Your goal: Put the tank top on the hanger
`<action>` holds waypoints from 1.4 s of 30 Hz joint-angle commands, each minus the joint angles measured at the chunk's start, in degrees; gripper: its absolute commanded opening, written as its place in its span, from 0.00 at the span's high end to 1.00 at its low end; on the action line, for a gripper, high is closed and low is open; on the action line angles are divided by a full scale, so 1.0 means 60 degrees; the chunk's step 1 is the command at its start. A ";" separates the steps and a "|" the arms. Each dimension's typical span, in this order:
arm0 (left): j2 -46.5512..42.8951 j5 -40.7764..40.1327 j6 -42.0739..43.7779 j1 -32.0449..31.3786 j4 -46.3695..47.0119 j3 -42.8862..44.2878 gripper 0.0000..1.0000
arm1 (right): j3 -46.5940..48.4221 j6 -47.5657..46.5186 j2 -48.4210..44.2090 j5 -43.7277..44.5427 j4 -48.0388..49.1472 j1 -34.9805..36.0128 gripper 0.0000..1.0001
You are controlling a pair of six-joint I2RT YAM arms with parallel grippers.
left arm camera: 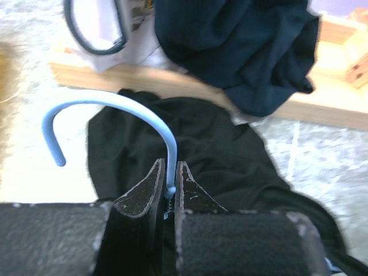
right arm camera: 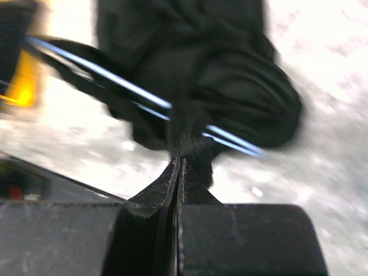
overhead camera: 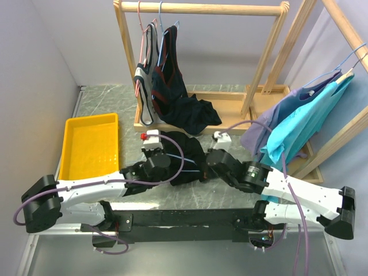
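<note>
The black tank top (overhead camera: 185,150) lies bunched on the marble table between my two arms. In the left wrist view my left gripper (left arm camera: 169,165) is shut on the neck of the light-blue wire hanger (left arm camera: 109,103). Its hook curves up and to the left over the tank top (left arm camera: 201,149). My right gripper (right arm camera: 179,160) is shut on a pinched fold of the tank top (right arm camera: 230,86). Two light-blue wires of the hanger (right arm camera: 115,76) run slantwise through the fabric just beyond the fingertips. From above, both grippers (overhead camera: 172,161) (overhead camera: 205,164) meet over the fabric, which hides most of the hanger.
A yellow tray (overhead camera: 91,144) sits at the left. Behind the tank top stands a wooden rack (overhead camera: 201,8) with a grey-black top (overhead camera: 145,80) and a red-trimmed dark top (overhead camera: 172,80) hanging down to its base (overhead camera: 230,95). Teal and lilac garments (overhead camera: 299,121) hang at the right.
</note>
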 commanded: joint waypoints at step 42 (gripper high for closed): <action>0.3285 0.0516 0.7518 -0.1886 -0.8085 1.5119 0.99 | 0.7034 -0.6487 -0.0357 -0.1709 0.0919 0.0083 0.51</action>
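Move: The left hand grips the hanger just under its hook, and the right pinches the black tank top's strap. The hanger's right end is roughly 4 cm straight ahead of the right hand and 3 cm below; from the left it is 17 cm right, 6 cm back and 4 cm below. From the right hand, the tank top's body is about 8 cm ahead, 8 cm left and 8 cm lower, and the navy garment's heap some 26 cm ahead, 4 cm left and 10 cm lower. Right hand draws the strap about 5 cm left-forward, then opens; both rise over 30 cm, left still gripping the hanger. ##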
